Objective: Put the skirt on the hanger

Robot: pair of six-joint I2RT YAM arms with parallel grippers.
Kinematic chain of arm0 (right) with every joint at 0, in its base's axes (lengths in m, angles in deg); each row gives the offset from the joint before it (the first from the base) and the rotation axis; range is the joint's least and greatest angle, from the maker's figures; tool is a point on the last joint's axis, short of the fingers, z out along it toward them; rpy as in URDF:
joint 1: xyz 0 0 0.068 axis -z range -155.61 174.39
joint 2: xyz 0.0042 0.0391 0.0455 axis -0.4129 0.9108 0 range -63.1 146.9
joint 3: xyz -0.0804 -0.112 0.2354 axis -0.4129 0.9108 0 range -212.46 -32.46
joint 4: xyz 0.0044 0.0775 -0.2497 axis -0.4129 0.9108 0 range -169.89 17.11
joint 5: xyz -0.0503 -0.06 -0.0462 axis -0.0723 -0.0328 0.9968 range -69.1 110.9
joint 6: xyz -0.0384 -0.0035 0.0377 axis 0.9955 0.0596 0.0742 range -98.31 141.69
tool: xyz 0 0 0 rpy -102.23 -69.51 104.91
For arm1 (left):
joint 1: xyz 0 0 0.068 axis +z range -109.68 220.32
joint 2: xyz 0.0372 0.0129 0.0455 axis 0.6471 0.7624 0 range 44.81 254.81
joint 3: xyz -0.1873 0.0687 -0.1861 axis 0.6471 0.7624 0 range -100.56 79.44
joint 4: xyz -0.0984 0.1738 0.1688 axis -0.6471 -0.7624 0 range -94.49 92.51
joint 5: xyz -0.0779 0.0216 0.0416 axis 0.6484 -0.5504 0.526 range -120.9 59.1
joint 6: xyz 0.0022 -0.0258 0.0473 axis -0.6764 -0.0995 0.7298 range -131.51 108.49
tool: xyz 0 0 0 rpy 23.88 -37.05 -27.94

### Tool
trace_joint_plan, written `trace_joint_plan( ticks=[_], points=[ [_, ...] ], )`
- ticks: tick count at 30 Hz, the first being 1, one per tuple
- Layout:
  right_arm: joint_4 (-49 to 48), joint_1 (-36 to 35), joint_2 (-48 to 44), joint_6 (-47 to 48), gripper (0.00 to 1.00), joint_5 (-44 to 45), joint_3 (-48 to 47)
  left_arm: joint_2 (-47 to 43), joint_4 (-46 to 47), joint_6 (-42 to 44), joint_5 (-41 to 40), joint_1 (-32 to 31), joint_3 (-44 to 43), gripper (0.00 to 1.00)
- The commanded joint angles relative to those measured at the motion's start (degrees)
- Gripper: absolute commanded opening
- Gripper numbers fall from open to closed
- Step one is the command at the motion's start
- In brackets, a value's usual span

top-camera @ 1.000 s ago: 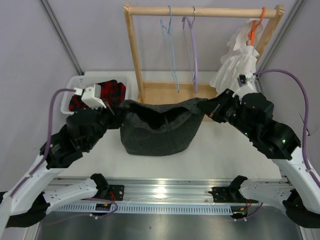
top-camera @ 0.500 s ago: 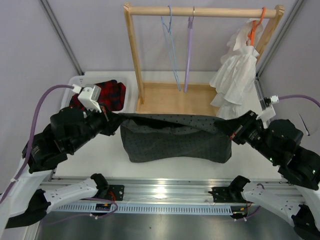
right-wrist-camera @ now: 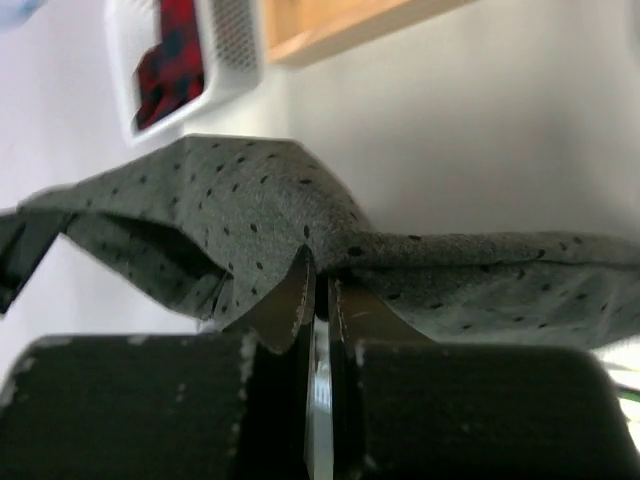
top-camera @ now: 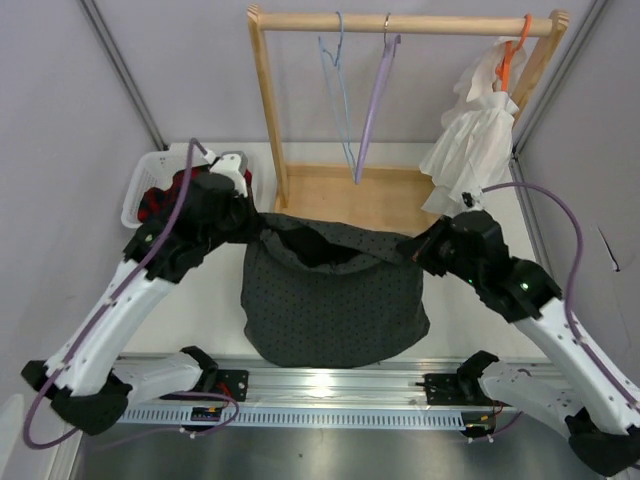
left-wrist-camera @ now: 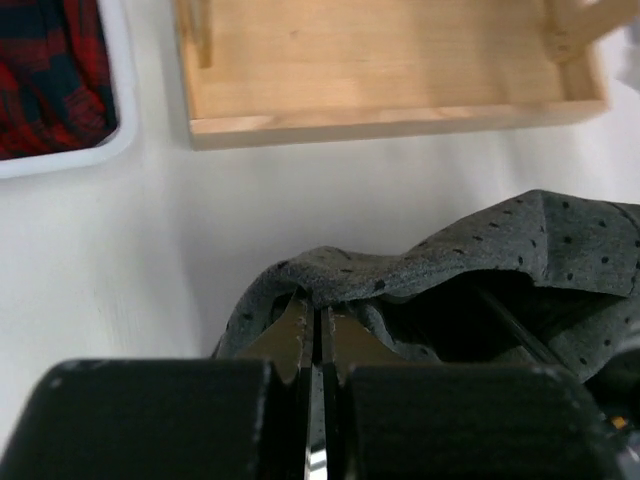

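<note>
The dark grey dotted skirt (top-camera: 335, 295) hangs between both arms above the table, its waist gaping open and its body drooping toward the near edge. My left gripper (top-camera: 256, 222) is shut on the waistband's left end, seen up close as the skirt (left-wrist-camera: 440, 270) pinched in the left gripper (left-wrist-camera: 318, 310). My right gripper (top-camera: 415, 247) is shut on the right end; in its own view the skirt (right-wrist-camera: 250, 215) folds over the right gripper (right-wrist-camera: 320, 275). The thin pale blue hanger (top-camera: 338, 95) hangs from the wooden rail, left of centre, behind the skirt.
A wooden rack (top-camera: 268, 110) with a flat base (top-camera: 345, 195) stands at the back. On its rail hang a lavender hanger (top-camera: 372, 95) and an orange hanger (top-camera: 512, 50) carrying a white pleated garment (top-camera: 470, 135). A white basket (top-camera: 140, 190) at the left holds a red plaid garment (left-wrist-camera: 45, 80).
Both arms have come closer together and gone down after a wide sideways stretch. The skirt went from pulled taut to hanging deep with its waist open. The lavender hanger has swung.
</note>
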Motion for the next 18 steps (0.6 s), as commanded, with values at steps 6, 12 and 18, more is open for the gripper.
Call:
trace_joint_plan(
  ticks=[6,12,18],
  points=[
    [-21.9,20.6,11.2,4.8,0.00,-20.5,8.2,12.1,14.4,3.6,13.7,13.2,2.4,0.00],
    [-29.7,27.2,19.8,6.7,0.00,-27.0,5.7,21.8,17.6,5.0,19.3,17.1,-3.6,0.00],
    [-34.6,30.3,28.2,6.4,0.00,-30.6,2.6,29.7,19.9,4.8,27.6,22.5,-8.9,0.00]
  ],
)
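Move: Both grippers already pinch the skirt's waistband, stretched between them. The rack base lies on the table about 31 cm ahead of the left hand, 32 cm to its right and 30 cm below; from the right hand, 34 cm ahead, 5 cm left and 28 cm below. The basket is some 31 cm ahead and 24 cm left of the left hand. From the right hand, the white dress hangs about 28 cm ahead and 14 cm right. Both hands swing the stretched waistband forward together, some 15 cm towards the rack base, sinking about 9 cm as they go, most of that in the first half before the path levels out. The fingers stay shut on the waistband's two ends while the left wrist tips down by a good 10 degrees and the right slightly less, the right hand coming close under the white dress. ##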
